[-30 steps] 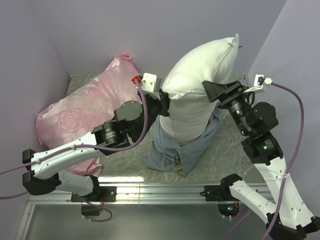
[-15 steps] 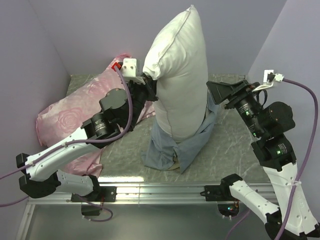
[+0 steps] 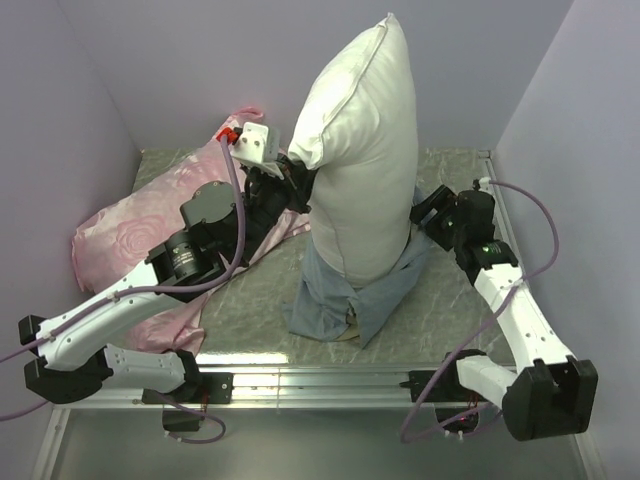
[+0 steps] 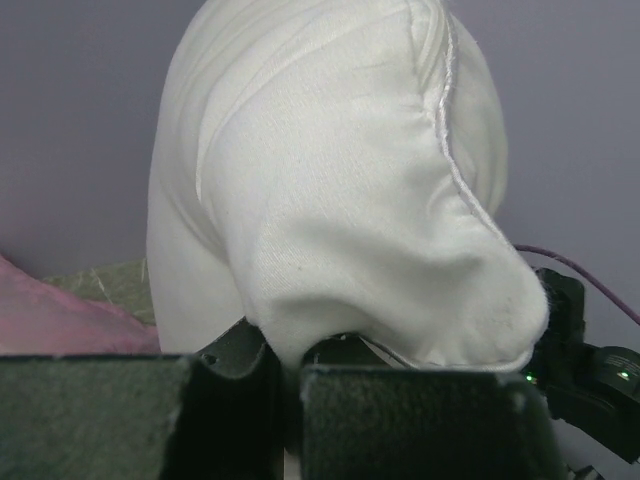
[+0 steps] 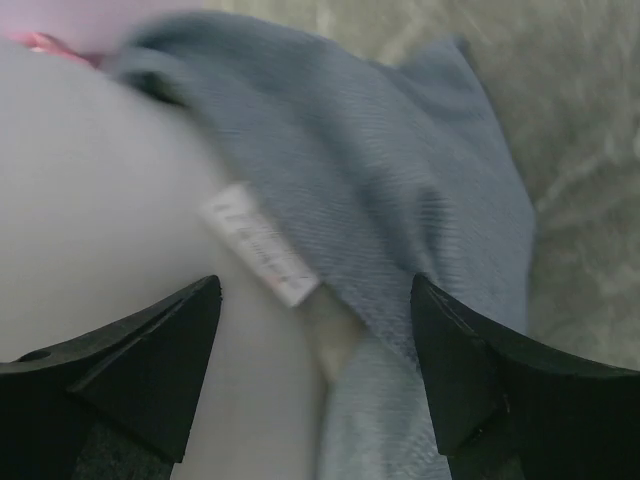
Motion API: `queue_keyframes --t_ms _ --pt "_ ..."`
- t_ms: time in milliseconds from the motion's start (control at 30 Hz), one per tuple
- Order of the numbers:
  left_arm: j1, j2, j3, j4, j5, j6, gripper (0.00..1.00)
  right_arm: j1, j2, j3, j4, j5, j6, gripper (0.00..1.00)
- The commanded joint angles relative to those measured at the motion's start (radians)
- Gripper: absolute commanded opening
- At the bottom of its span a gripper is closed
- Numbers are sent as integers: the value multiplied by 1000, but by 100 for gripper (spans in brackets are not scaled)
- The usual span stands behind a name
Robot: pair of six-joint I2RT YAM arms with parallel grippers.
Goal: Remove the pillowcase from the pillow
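Observation:
The white pillow point(image 3: 360, 150) stands upright on the table, its lower end sunk in the bunched blue-grey pillowcase point(image 3: 335, 300). My left gripper point(image 3: 298, 178) is shut on a fold of the pillow's left edge. In the left wrist view the pillow point(image 4: 340, 180) bulges above the left gripper point(image 4: 290, 400), a pinch of white fabric between the pads. My right gripper point(image 3: 425, 215) is low at the pillow's right side, open. The right wrist view has the right gripper point(image 5: 315, 300) spread over the pillow point(image 5: 100, 200), its white label point(image 5: 262, 245) and the pillowcase point(image 5: 400, 180).
A shiny pink rose-patterned pillow point(image 3: 150, 230) lies at the left, under my left arm. Lilac walls close the back and both sides. The marbled tabletop point(image 3: 250, 290) ends at a metal rail point(image 3: 320, 380) along the near edge.
My left gripper has lifted up and left with the pillow, which now stands straight instead of leaning right. My right arm has dropped from the pillow's upper side to the pillowcase's rim.

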Motion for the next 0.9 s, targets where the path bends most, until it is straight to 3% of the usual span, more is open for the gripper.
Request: queue_keyframes --t_ms 0,133,367,433,533,567,667,867 --pt "1 -37 -4 21 113 -7 0 -46 3 -11 98 -69 44 83" --pt "1 -53 -24 10 185 -17 1 -109 0 -95 251 -186 122 83" --pt "2 -45 -7 -35 334 -4 1 -111 130 1 241 -258 85 79" --pt "2 -34 28 -68 361 5 1 -109 169 18 222 -255 81 74" --pt "2 -37 46 -78 409 13 0 -109 219 66 172 -209 75 50" --pt "2 -46 48 -82 427 10 1 -109 248 79 159 -194 69 37" --pt "2 -77 50 -86 466 19 0 -109 296 133 115 -152 68 18" --pt "2 -170 40 -51 536 40 0 -109 461 210 53 -103 85 2"
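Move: The free right hand, fingers wide open, has the raised far-right edge of the grey-blue pillowcase about 7 cm ahead, 1 cm to its right and 6 cm below. From that hand the upright white pillow's middle is some 11 cm left, 2 cm back and 8 cm higher; the case's near folds lie roughly 19 cm back, 15 cm left and 20 cm down. The left hand already holds the pillow's upper corner, with that case edge about 16 cm ahead, 24 cm right and 34 cm below. The right hand first dips slightly, then reaches forward and down past the pillow's right side, some 7 cm out and 5 cm lower, towards the case's far-right edge, tilting modestly further down while its fingers shut from wide open and pinch the cloth. Meanwhile the left hand keeps its closed grip on the pillow's upper corner high above the table, draws it back about 6 cm and a little right at nearly the same height, and turns some 25 degrees clockwise. ##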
